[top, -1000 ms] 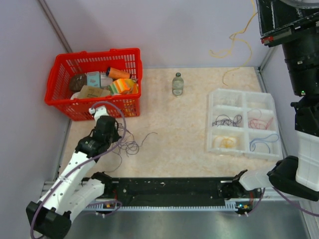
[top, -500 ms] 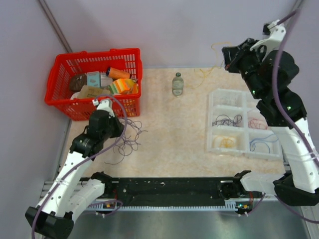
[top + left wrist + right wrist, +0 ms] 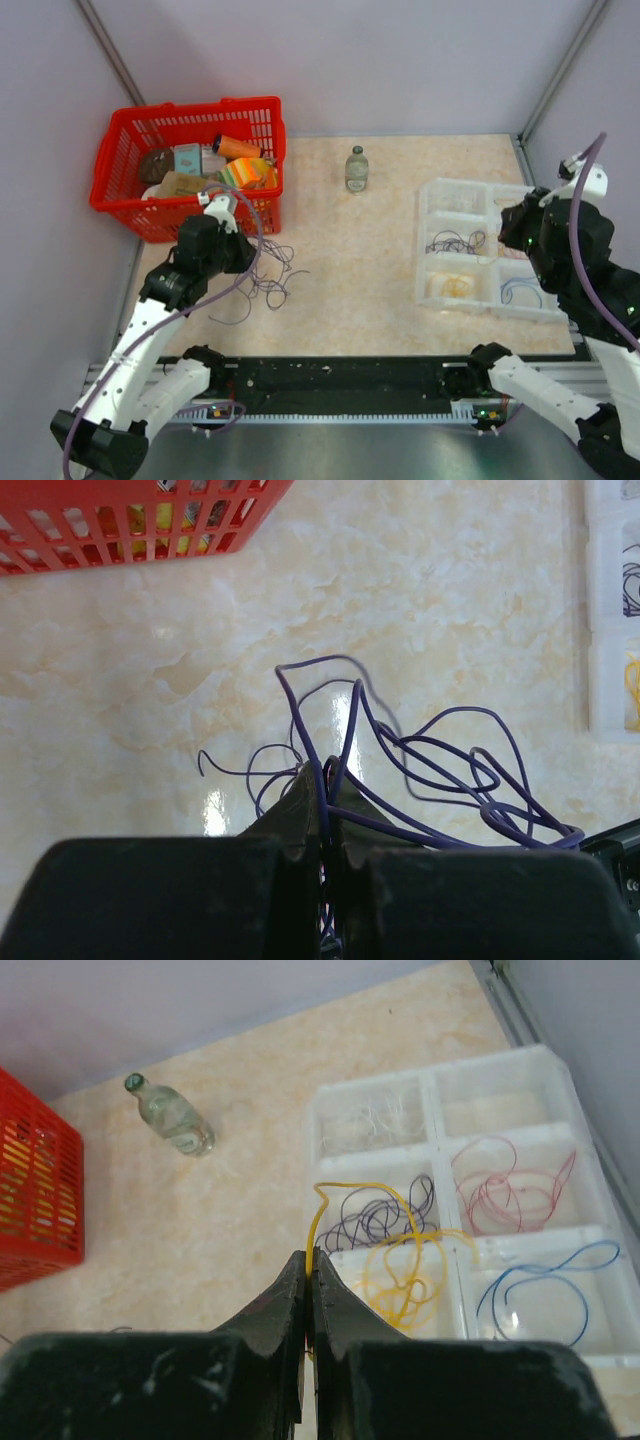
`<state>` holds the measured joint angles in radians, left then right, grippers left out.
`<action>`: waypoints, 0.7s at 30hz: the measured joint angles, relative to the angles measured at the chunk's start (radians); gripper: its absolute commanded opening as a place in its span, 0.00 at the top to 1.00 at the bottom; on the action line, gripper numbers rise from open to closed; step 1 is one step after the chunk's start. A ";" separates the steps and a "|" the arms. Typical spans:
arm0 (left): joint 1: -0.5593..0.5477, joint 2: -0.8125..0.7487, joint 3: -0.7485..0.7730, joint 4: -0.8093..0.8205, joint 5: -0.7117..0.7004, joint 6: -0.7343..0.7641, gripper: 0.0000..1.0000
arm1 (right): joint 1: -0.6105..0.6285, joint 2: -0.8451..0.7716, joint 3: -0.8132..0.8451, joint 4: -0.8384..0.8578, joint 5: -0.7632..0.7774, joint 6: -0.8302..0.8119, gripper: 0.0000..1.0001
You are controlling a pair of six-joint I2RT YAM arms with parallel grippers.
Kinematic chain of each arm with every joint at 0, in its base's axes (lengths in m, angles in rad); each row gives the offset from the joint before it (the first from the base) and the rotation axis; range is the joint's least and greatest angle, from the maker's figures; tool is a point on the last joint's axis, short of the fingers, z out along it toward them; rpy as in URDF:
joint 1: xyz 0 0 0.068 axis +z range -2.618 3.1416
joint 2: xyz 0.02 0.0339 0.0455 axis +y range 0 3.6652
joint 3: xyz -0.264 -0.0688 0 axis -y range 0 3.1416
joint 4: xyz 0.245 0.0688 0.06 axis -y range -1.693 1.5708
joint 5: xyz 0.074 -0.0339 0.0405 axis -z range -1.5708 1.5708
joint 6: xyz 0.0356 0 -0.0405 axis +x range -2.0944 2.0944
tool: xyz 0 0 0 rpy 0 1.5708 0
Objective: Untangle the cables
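A loose tangle of dark purple cables (image 3: 270,275) hangs above the table by the basket. My left gripper (image 3: 243,260) is shut on several of its strands. In the left wrist view the purple cables (image 3: 440,770) loop up and to the right from the closed left gripper (image 3: 325,770). My right gripper (image 3: 308,1260) is shut on a thin yellow cable (image 3: 314,1222), which arcs over the white tray (image 3: 432,1090) towards a yellow coil (image 3: 400,1280) in one compartment. In the top view the right gripper (image 3: 508,225) hangs over the tray (image 3: 430,190).
Other tray compartments hold purple cables (image 3: 375,1222), red cables (image 3: 510,1190) and a blue cable (image 3: 540,1280). A small glass bottle (image 3: 357,168) stands at the back centre. A red basket (image 3: 185,110) full of packages sits at the back left, close to the left arm.
The right arm has swung down from high at the back to well above the tray, yellow cable in its jaws. The left gripper has shifted slightly, lifting the purple tangle.
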<state>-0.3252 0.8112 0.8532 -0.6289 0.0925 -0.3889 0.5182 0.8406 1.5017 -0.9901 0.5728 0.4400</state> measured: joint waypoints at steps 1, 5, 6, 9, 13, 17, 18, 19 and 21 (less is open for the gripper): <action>0.000 0.012 0.002 0.000 0.006 0.003 1.00 | -0.001 -0.028 -0.030 -0.030 0.006 0.018 1.00; 0.000 0.061 0.003 0.006 0.040 0.004 1.00 | -0.013 -0.088 -0.235 -0.074 0.000 0.141 1.00; 0.000 0.070 0.003 0.008 0.049 0.004 1.00 | -0.018 -0.082 -0.293 -0.074 -0.012 0.167 1.00; 0.000 0.085 0.011 0.008 0.059 0.008 1.00 | -0.026 -0.054 -0.422 -0.072 -0.051 0.223 1.00; 0.000 0.096 0.035 0.008 0.066 0.024 1.00 | -0.032 -0.021 -0.493 -0.071 -0.131 0.267 1.00; 0.000 0.101 0.049 0.011 0.072 0.027 1.00 | -0.032 0.017 -0.444 -0.013 -0.180 0.266 1.00; 0.000 0.103 0.049 0.013 0.073 0.027 1.00 | -0.034 0.027 -0.434 0.007 -0.183 0.268 1.00; 0.000 0.105 0.049 0.013 0.075 0.027 1.00 | -0.039 0.035 -0.432 0.028 -0.192 0.268 1.00; 0.000 0.108 0.049 0.014 0.076 0.026 1.00 | -0.061 0.047 -0.435 0.047 -0.214 0.279 1.00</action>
<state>-0.3252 0.9195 0.9020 -0.6151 0.1680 -0.3626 0.4572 0.8875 1.0672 -0.9436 0.3592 0.7189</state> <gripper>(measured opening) 0.026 0.007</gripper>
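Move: The yellow cable already hangs from the shut right fingers. Its goal, the tray's yellow compartment, lies about 37 cm below the right hand, 2 cm ahead and 4 cm to its right. The dark-cable compartment is some 11 cm farther out than that one, the blue-cable compartment about 16 cm to its right and level with it. From the left hand, the yellow compartment is roughly 46 cm to the right, about level ahead and 20 cm lower. The yellow cable, still pinched, is lowered fast towards its compartment: the right hand drops some 19 cm while the fingers tip about 25 degrees further down. It then eases up 2 cm, swinging about 4 cm left and slightly forward, with the grip kept shut. The left hand keeps its hold on the dark cables, shifting about 2 cm right and forward. ##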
